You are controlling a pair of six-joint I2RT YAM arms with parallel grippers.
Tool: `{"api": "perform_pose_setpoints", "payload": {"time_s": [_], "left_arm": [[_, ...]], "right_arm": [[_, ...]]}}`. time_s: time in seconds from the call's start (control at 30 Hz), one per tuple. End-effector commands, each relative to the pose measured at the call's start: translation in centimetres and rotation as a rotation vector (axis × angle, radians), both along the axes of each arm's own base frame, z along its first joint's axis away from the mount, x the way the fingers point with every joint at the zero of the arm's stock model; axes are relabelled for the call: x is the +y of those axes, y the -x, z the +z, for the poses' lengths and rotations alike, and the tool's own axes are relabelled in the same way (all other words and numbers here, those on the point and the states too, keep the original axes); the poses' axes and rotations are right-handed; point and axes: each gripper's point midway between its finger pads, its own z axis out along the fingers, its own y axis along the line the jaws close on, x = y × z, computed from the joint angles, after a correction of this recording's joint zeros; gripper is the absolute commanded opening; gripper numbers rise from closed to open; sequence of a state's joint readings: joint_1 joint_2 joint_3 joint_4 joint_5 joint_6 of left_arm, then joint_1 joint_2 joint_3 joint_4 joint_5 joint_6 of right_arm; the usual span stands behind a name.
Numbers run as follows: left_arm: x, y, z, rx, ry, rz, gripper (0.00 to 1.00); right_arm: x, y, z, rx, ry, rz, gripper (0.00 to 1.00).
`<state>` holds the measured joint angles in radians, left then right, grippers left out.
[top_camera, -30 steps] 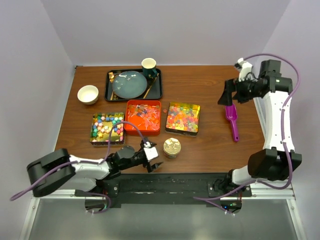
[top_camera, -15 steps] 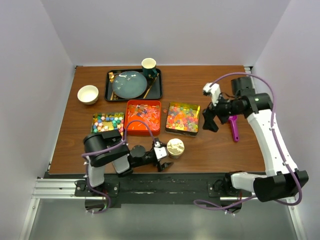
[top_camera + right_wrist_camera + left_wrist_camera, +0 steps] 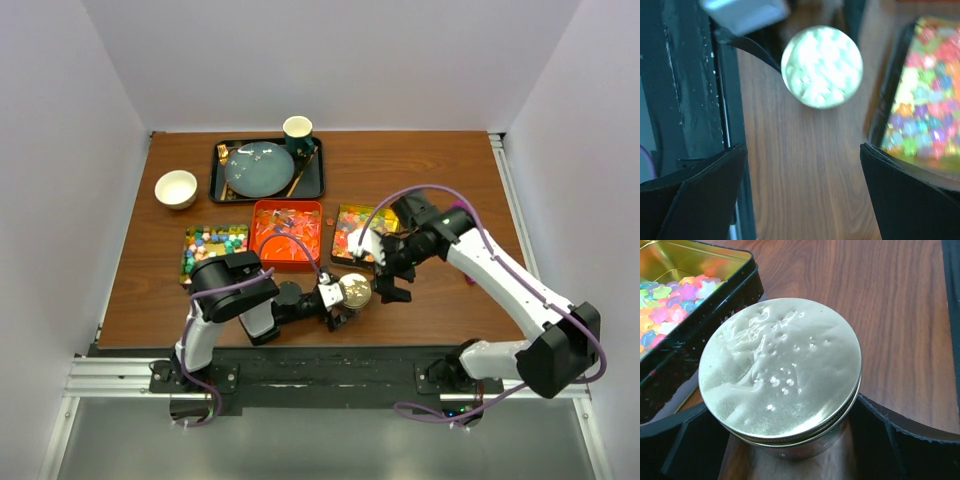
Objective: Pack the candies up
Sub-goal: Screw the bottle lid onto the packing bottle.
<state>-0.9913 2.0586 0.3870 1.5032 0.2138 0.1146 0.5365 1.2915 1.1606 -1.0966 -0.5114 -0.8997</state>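
Observation:
Three tins hold the candies: multicoloured cubes on the left, wrapped pieces in the orange tin, and pastel sweets in the right tin, partly under my right arm. A round jar with a gold lid stands in front of that tin. My left gripper is open, its fingers close on either side of the jar's wall. My right gripper hangs open over bare wood just right of the jar, holding nothing.
A black tray with a teal plate sits at the back, a green cup at its corner. A white bowl stands at the back left. The table's dark front rail runs close to the jar.
My left gripper slid right along the front edge until its fingers flanked the jar. My right arm swung from beside the purple scoop at the right down to the jar's right side.

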Motion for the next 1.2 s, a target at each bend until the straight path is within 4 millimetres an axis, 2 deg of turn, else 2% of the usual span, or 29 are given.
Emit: {"api": "perform_pose_setpoints", "payload": {"time_s": [0.0, 0.07, 0.23, 0.3, 0.4, 0.5, 0.53, 0.63, 0.93, 1.17], "left_arm": [[1.4, -1.5, 0.3, -0.126, 0.018, 0.054, 0.9], [1.6, -1.4, 0.5, -0.122, 0.02, 0.041, 0.85], [1.8, -1.3, -0.2, -0.103, -0.003, 0.043, 0.73], [1.7, -1.2, -0.6, -0.093, -0.016, 0.032, 0.72], [1.7, -0.7, -1.0, -0.078, -0.026, 0.015, 0.61], [1.6, -0.8, -1.2, -0.072, -0.032, 0.018, 0.25], [1.6, -0.9, -1.3, -0.062, -0.035, 0.027, 0.0], [1.6, -1.1, -1.8, -0.039, -0.044, 0.04, 0.0], [2.0, -1.4, -1.6, -0.053, -0.047, 0.061, 0.0], [2.1, -1.7, -1.6, -0.056, -0.05, 0.077, 0.0]], "right_arm": [[2.4, -0.7, -1.7, -0.073, -0.057, 0.114, 0.99], [3.0, -0.8, -2.9, -0.049, -0.056, 0.141, 0.99], [4.8, -2.5, -4.0, -0.048, -0.087, 0.147, 0.99], [5.3, -3.1, -4.4, -0.048, -0.091, 0.147, 0.99], [5.8, -3.4, -4.8, -0.048, -0.105, 0.14, 0.99], [6.0, -3.1, -5.2, -0.037, -0.106, 0.138, 0.99], [6.0, -3.0, -5.3, -0.034, -0.105, 0.141, 0.99], [5.9, -2.3, -5.6, -0.03, -0.094, 0.155, 0.99], [4.7, -0.7, -7.1, 0.009, -0.061, 0.145, 0.99], [2.4, 1.6, -7.0, 0.034, -0.001, 0.17, 0.99]]}}
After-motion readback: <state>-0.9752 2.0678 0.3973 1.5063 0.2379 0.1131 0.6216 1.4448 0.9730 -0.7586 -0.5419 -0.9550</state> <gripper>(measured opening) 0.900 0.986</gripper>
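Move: The bottle lid sits on the packing bottle about 6 cm left of the right hand, 2 cm farther out and some 9 cm below it. From that hand the tin of star candies is about 15 cm ahead, 3 cm left and 16 cm down, and the red box is as far ahead and as low but 22 cm left. For the left hand, already low with its fingers around the bottle, the lid is about 4 cm above, 1 cm ahead and 1 cm right. The right hand sinks about 7.5 cm towards the bottle lid while going some 5 cm left and first bulging 3 cm forward, then eases a little back and right, turning roughly 10 degrees counter-clockwise and bringing its wide-open fingers close above the lid's rim, with no clear touch. Meanwhile the left fingers close the last little bit on the packing bottle's body and hold there, that hand otherwise staying in place. ##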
